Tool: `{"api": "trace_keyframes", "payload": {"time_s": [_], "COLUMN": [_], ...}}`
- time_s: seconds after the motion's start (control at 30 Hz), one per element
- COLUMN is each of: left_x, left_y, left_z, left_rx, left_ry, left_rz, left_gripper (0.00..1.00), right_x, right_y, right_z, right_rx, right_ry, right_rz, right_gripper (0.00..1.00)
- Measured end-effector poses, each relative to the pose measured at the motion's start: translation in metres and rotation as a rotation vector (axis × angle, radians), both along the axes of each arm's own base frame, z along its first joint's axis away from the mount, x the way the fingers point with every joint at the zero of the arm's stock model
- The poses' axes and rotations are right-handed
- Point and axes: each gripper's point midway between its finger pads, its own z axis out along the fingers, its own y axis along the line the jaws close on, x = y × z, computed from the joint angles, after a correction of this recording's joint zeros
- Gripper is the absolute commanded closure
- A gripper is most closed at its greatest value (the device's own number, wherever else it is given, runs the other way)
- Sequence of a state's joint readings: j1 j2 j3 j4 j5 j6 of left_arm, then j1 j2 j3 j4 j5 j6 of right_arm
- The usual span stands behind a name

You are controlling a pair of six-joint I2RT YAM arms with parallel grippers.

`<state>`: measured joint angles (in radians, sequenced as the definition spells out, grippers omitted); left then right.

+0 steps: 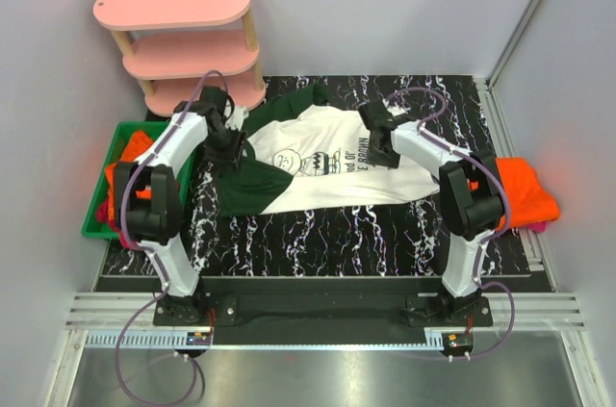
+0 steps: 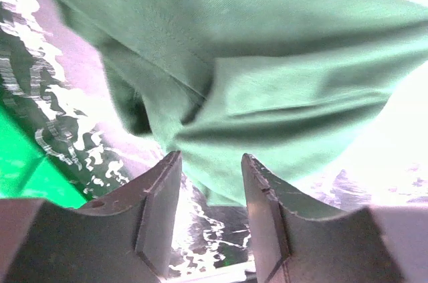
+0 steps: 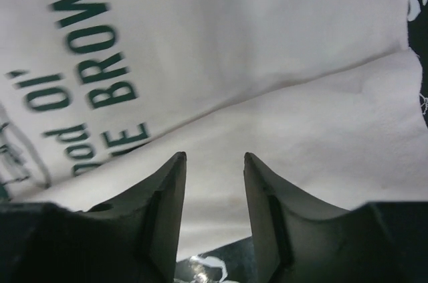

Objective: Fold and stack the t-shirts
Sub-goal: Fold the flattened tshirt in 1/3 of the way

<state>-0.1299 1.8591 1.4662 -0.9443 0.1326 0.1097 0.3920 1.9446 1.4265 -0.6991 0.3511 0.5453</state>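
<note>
The white t-shirt (image 1: 327,181) with dark green sleeves and a cartoon-face print lies spread in the middle of the black marbled table (image 1: 366,234). My left gripper (image 1: 234,152) hovers at its left side, open, and its jaws (image 2: 210,156) hold nothing. The green sleeve (image 2: 281,82) lies rumpled just beyond the fingertips. My right gripper (image 1: 382,149) is over the shirt's right part, also open (image 3: 214,154) and empty. Below it are white cloth (image 3: 287,129) with a fold edge and green lettering (image 3: 93,62). An orange t-shirt (image 1: 525,190) lies at the table's right edge, with a bit of magenta cloth (image 1: 541,227) under it.
A green bin (image 1: 96,219) holding orange cloth (image 1: 135,152) stands at the table's left edge. A pink three-tier shelf (image 1: 178,37) stands at the back left. Grey walls close in the left, back and right sides.
</note>
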Motion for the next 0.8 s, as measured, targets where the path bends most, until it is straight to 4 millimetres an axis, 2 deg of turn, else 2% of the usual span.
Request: {"api": "trace_keyframes", "payload": {"time_s": [0.1,0.2,0.33,0.57,0.73,0.8], "left_x": [0.008,0.015,0.017,0.012,0.014,0.015], "left_y": [-0.006,-0.008,-0.008,-0.005,-0.005,-0.004], "left_z": [0.034,0.045,0.026,-0.023,-0.035,-0.035], "left_rx": [-0.043,-0.055,-0.047,-0.02,-0.017,-0.013], "left_ry": [-0.115,-0.162,-0.137,-0.036,-0.02,-0.023], "left_rz": [0.001,0.003,0.006,0.018,0.026,0.027], "left_gripper": [0.54,0.54,0.54,0.56,0.58,0.65], "right_x": [0.0,0.001,0.0,-0.013,-0.017,-0.017], "right_y": [0.032,0.059,0.063,0.054,0.051,0.051], "right_z": [0.027,0.047,0.058,0.057,0.061,0.061], "right_rx": [0.025,0.059,0.072,0.066,0.067,0.067], "right_ry": [-0.069,-0.132,-0.158,-0.149,-0.156,-0.156], "right_rz": [0.089,0.148,0.157,0.154,0.153,0.153], "right_gripper": [0.49,0.49,0.5,0.5,0.5,0.51]}}
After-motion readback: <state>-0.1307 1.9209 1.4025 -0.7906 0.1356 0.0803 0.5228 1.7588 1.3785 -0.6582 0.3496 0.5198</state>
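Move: The crumpled green near sleeve has its crease about 2 cm ahead of the left hand and 6 cm below; the collar opening is some 9 cm ahead and 2 cm left, and the green bin about 18 cm left and 4 cm back. For the right hand, the folded-over white strip's inner edge is roughly 2 cm ahead and 4 cm below, with the lettering 5 cm left and 4 cm ahead, the shirt's near edge 7 cm straight back. Over the green sleeve the left hand climbs about 4 cm and then sinks some 8, coming down close to the crease with its fingers still parted; contact can't be seen. Clear of the white strip, the right hand rises and swings left over it towards the lettering, about 5 cm each way, drawing back slightly at the end, turning about 10 degrees counter-clockwise and tipping its open fingers a little outward. ##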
